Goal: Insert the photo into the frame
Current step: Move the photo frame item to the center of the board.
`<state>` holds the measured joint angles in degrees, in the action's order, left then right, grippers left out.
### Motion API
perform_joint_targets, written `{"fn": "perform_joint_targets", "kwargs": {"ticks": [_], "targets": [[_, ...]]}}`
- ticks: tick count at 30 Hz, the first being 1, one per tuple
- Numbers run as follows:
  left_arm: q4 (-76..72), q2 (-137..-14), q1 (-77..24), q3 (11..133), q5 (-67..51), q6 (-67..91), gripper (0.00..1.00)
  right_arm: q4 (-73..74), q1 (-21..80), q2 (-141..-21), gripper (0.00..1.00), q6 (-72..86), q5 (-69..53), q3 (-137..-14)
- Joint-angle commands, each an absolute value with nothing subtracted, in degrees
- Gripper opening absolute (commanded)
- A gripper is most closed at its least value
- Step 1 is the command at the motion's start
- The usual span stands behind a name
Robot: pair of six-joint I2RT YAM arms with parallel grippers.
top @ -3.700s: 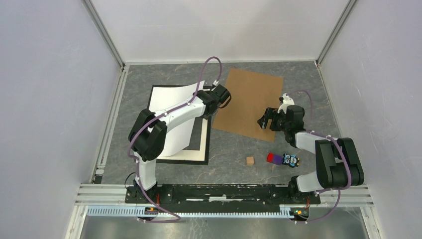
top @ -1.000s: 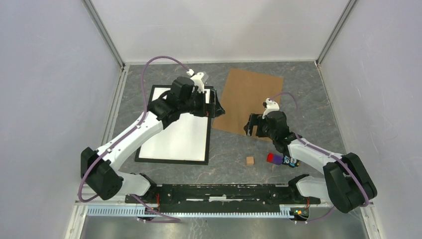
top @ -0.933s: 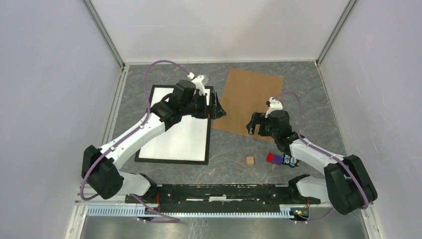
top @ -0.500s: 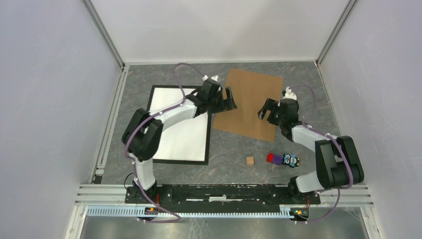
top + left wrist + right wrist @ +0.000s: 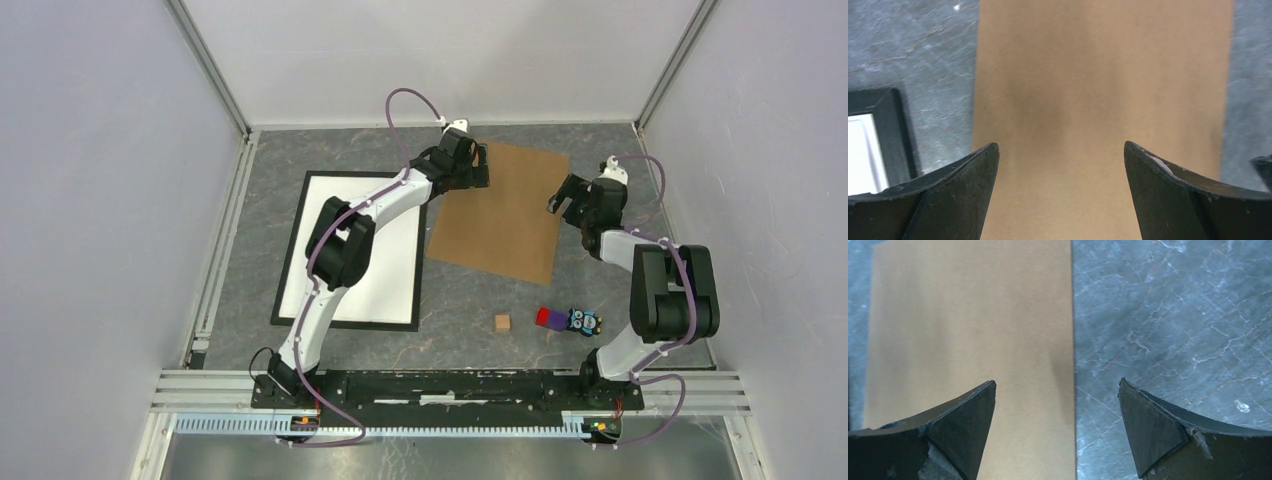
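Note:
The black frame (image 5: 288,270) lies flat on the left of the table with a white sheet (image 5: 360,270) lying inside it. Its corner (image 5: 892,130) and a strip of the white sheet (image 5: 860,150) show at the left of the left wrist view. My left gripper (image 5: 479,166) is open and empty over the far left corner of the brown backing board (image 5: 500,215). In its own view the gripper (image 5: 1060,146) spans the board (image 5: 1098,85). My right gripper (image 5: 565,195) is open and empty over the board's right edge; in the right wrist view the gripper (image 5: 1057,383) straddles that edge of the board (image 5: 968,315).
A small wooden cube (image 5: 502,322), a red and purple block (image 5: 548,318) and a blue toy figure (image 5: 584,321) lie near the front right. Grey walls close in the table on three sides. A metal rail runs along the near edge.
The white sheet, held lifted by my left gripper 3.7 s ago, now lies flat in the frame. Both grippers have moved away from me, the left to the board's far left corner, the right to its right edge.

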<state>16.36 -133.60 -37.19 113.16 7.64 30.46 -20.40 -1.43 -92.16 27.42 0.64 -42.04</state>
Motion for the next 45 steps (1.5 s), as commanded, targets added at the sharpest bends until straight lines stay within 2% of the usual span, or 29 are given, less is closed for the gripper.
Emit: {"fn": "perform_joint_targets", "kwargs": {"ticks": [1,13,21,30,39,45], "targets": [[18.93,-134.82,-36.23,116.28,13.21,25.33,1.0,-19.3,-2.35,-94.54,0.97,23.64,0.17,-44.89],[24.07,-138.8,-35.25,116.18,8.49,32.11,1.0,-25.96,-3.26,-94.7,0.95,28.46,-9.87,-39.12],[26.36,-139.81,-35.11,116.39,8.77,33.07,1.0,-26.37,-3.3,-97.75,0.95,29.43,-12.37,-39.99],[25.9,-140.98,-34.8,116.57,1.78,35.89,1.0,-28.35,-3.6,-101.58,0.94,32.06,-17.73,-41.04],[22.44,-142.75,-33.79,115.94,-8.4,39.55,0.99,-42.36,-3.6,-102.05,0.93,38.3,-29.74,-39.63],[21.43,-143.22,-33.8,115.67,-10.69,41.03,0.99,-49.66,-3.28,-97.99,0.92,40.68,-30.87,-37.01]]}}
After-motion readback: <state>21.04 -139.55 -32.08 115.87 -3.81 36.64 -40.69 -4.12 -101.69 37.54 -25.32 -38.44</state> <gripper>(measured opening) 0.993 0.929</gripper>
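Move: Below and to the right of the left hand, the brown backing board's middle lies about 9 cm back, 4 cm right and 6 cm down; the photo frame stands about 17 cm back and 28 cm left. From the right hand the board's middle is some 13 cm left, 2 cm back and 4 cm below; the red-purple block is about 25 cm back and 6 cm left, the wooden cube 26 cm back and 15 cm left. Sinking about 6 cm and shifting some 3.5 cm left, the open left hand comes down to the board's left edge, then eases back right with its left finger against that edge, tipping further down. The open right hand first drops 3 cm, then works about 6 cm left over the board, rolling its left side up some 20 degrees, turning counter-clockwise and rising again at the end. ##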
